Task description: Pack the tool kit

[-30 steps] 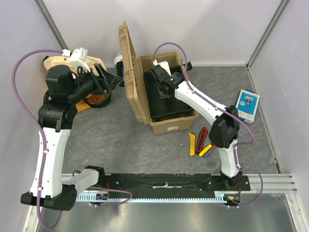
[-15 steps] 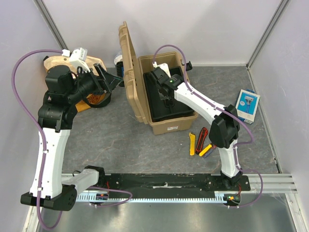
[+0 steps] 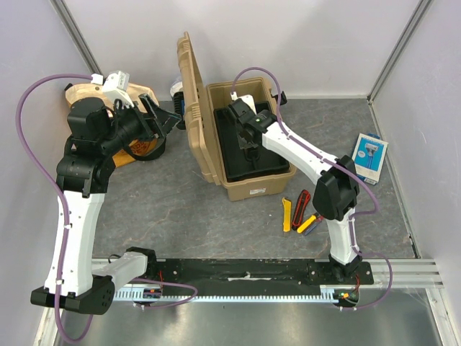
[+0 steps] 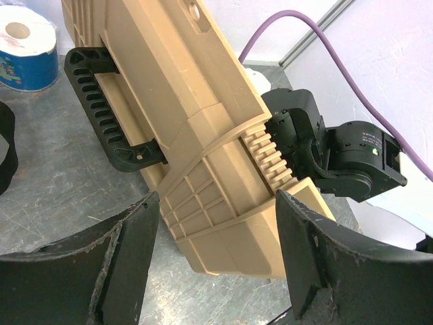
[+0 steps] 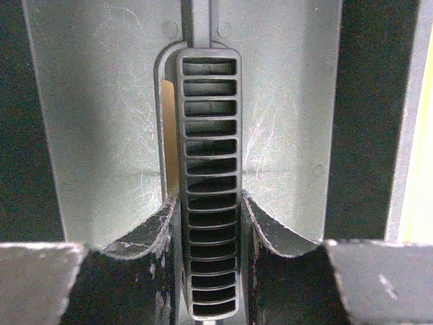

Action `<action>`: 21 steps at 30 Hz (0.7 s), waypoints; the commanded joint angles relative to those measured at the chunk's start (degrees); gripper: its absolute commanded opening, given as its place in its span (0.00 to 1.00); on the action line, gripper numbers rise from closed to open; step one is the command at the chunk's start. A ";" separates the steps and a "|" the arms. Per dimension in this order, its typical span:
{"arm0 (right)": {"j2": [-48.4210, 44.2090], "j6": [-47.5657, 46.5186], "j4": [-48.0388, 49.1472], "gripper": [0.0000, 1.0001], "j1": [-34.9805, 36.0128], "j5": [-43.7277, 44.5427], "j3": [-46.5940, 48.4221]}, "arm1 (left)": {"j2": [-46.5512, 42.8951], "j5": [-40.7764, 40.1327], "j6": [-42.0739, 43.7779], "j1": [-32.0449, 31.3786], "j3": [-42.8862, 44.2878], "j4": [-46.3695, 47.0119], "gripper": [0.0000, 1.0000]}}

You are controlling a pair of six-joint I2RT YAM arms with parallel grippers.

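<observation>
The tan ribbed toolbox [image 3: 256, 189] stands open at the table's middle, its lid [image 3: 191, 94] upright on the left. Inside it sits the black inner tray [image 3: 234, 155]. My right gripper [image 3: 250, 148] reaches down into the box and is shut on the tray's slotted centre handle [image 5: 210, 169], one finger on each side of it. My left gripper [image 4: 216, 264] hangs open just left of the lid [image 4: 169, 101], near its black carry handle [image 4: 105, 101], touching nothing. A yellow cutter [image 3: 287, 214], a red cutter [image 3: 301, 207] and screwdrivers [image 3: 310, 223] lie on the table right of the box.
A flat blue-white packet [image 3: 370, 157] lies at the right. A yellow cloth bag [image 3: 137, 148] and a tan object [image 3: 86, 94] sit behind my left arm. A paper roll [image 4: 28, 47] stands behind the lid. Walls close in the table on three sides.
My right wrist has shifted slightly inside the box while keeping hold of the tray handle. The left arm and the loose tools have not moved.
</observation>
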 commanded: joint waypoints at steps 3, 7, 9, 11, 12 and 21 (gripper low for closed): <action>-0.51 1.63 -1.22 0.06 -0.08 -1.54 -2.36 | -1.07 -0.45 -0.42 -0.10 -0.39 1.42 0.75; 0.28 2.43 -3.69 0.29 -0.17 -0.04 1.23 | -1.16 -0.54 -0.42 -0.10 -0.31 1.42 0.75; 0.11 2.34 -3.86 0.40 -0.17 0.40 3.86 | -0.98 -0.45 -0.51 -0.10 -0.13 1.42 0.75; 0.19 2.16 -4.13 0.49 -0.17 0.57 6.33 | -1.16 -0.27 -0.51 -0.28 -0.04 1.42 0.75; 0.28 2.08 -4.30 0.54 -0.25 0.57 7.56 | -1.16 -0.36 -0.51 -0.10 -0.04 1.42 0.75; -2.09 1.90 -4.48 0.73 -0.69 1.45 12.05 | -1.69 -0.27 -0.60 -0.10 -0.04 1.42 0.75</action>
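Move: The right hand has its fingers shut on the black tray's handle, whose middle is about 2 cm ahead, level sideways and 1 cm lower; the tray already sits in the open tool box. The raised lid stands some 14 cm to the left, 4 cm ahead and 10 cm higher. On the table, some 14 cm lower, are the yellow knife, 22 cm back and 10 cm right, and the red knife, 21 cm back and 14 cm right. From the left hand the handle is roughly 15 cm ahead, 22 cm right and 26 cm below. Straight up, after a brief hold in place, the right hand comes off the tray's handle: the fingers spread from their grip to well open, letting go of the bar, and the hand rises about 5 cm above it, gaining speed, with barely any tilt of the wrist. ##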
